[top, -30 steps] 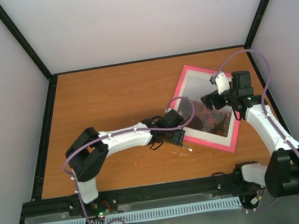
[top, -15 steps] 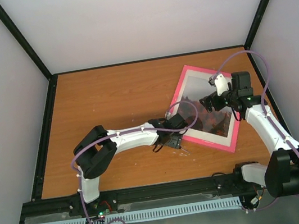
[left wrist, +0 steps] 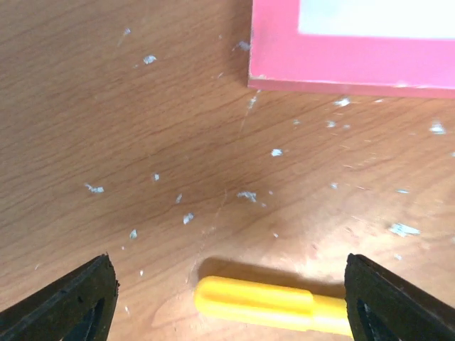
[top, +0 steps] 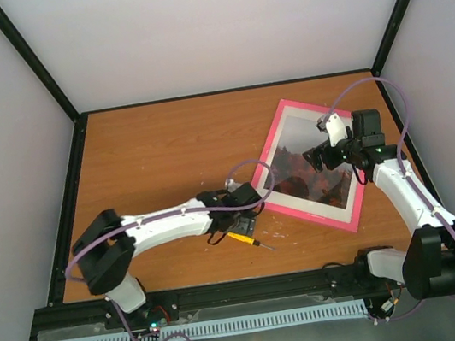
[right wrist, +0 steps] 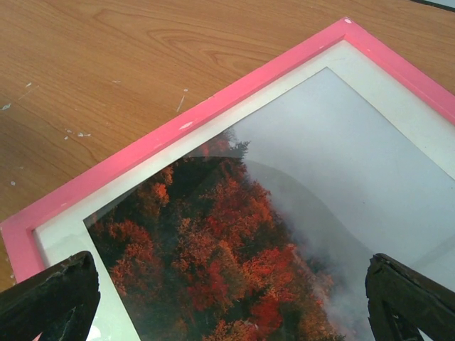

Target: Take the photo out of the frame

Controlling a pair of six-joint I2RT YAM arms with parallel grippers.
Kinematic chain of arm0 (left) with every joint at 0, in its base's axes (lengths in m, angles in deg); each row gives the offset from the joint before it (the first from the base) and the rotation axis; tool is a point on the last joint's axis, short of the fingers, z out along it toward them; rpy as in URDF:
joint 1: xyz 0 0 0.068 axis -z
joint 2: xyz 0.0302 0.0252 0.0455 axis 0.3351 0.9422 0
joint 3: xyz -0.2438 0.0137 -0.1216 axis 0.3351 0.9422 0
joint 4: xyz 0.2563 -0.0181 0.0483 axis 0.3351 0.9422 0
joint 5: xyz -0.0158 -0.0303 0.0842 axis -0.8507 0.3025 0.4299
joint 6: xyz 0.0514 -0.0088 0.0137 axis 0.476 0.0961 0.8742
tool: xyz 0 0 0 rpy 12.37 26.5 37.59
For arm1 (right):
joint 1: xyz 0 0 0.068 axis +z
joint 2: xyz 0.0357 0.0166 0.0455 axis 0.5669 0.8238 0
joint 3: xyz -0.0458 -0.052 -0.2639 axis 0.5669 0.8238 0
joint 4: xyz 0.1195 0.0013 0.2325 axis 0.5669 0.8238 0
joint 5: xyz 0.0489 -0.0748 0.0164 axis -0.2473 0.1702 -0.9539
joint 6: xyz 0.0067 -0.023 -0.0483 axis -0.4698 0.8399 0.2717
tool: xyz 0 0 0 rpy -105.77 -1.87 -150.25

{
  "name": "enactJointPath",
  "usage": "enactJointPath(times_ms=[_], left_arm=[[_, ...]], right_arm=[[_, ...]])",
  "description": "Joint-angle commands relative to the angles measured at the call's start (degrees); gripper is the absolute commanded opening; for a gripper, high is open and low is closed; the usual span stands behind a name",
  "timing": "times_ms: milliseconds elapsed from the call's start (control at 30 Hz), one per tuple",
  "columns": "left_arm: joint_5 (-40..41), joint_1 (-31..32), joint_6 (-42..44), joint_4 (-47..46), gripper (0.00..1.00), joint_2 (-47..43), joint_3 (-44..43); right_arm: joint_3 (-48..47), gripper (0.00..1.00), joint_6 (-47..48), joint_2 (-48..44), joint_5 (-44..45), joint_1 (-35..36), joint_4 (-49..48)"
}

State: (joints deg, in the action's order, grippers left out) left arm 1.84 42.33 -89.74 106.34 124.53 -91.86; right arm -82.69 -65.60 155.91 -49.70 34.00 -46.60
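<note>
The frame (top: 273, 147), thin and bright pink, lies flat at the right of the table with the photo (top: 306, 177) inside, red-orange trees under a misty sky. A white mat (right wrist: 62, 235) borders the photo (right wrist: 234, 234) inside the frame (right wrist: 178, 133). My right gripper (top: 319, 156) hovers open over the photo, its fingers (right wrist: 50, 302) wide apart and holding nothing (right wrist: 231, 305). My left gripper (top: 243, 224) is open just off the frame's near-left corner (left wrist: 341, 67). A yellow-handled screwdriver (left wrist: 270, 304) lies loose on the table between the left gripper's (left wrist: 231, 309) fingers.
The screwdriver (top: 243, 238) points its metal tip toward the near right. Small white flecks (left wrist: 247, 195) litter the wooden table (top: 149, 166) near the frame. Black rails edge the table, with grey walls behind.
My left arm has drawn back to the left and nearer, away from the frame's edge. The screwdriver now lies on the table under the left gripper. The right arm has stayed put.
</note>
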Motion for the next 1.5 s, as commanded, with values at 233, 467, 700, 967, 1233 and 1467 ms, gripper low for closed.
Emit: enactJointPath(times_ms=[233,467,700,967,1233,1467], left_arm=[[-22.5,3.1,25.1,-15.2,0.59,-20.4,15.0],[-25.4,3.1,41.6,-12.8,0.61,-13.8,10.6],[-29.4,3.2,51.9,-10.7,0.63,-8.5,9.7],[-29.2,3.3,55.6,-7.6,0.61,-6.9,11.3],[-23.7,4.8,57.6,-8.5,0.53,-5.5,13.5],[-20.1,5.0,58.2,-9.2,0.41,-5.5,14.4]], right_arm=[[-0.1,1.0,1.5,-0.2,-2.9,0.5,1.0],[-0.3,1.0,2.0,0.1,-4.4,0.5,2.0],[-0.5,1.0,2.4,0.6,-4.7,0.5,2.4],[-0.8,1.0,2.8,1.0,-4.7,0.5,2.7],[-0.7,1.0,2.9,1.4,-4.7,0.5,2.8],[-0.8,1.0,2.7,1.4,-4.8,0.5,3.0]])
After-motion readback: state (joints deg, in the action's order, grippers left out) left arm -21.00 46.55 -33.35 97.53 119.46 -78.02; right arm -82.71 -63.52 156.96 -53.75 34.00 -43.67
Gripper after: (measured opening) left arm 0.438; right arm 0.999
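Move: The screwdriver lies just under the left hand, its middle about 4 cm back, 4 cm to the right and 4 cm below, with the blade pointing right and slightly back. From this hand, the pink frame's near-left corner is some 5 cm ahead and 4 cm to the right; the table's near edge is about 14 cm straight back. From the right hand, the screwdriver is roughly 18 cm back, 20 cm to the left and 16 cm down. Astride the screwdriver's handle, close behind the black collar, is where the left fingers end up, part closed from nearly full width. To get there the left hand first rises while drawing back towards the near table edge, about 10 cm back in all, turning some 65 degrees clockwise and swinging out briefly to the right and back, then sinks beside the handle. ##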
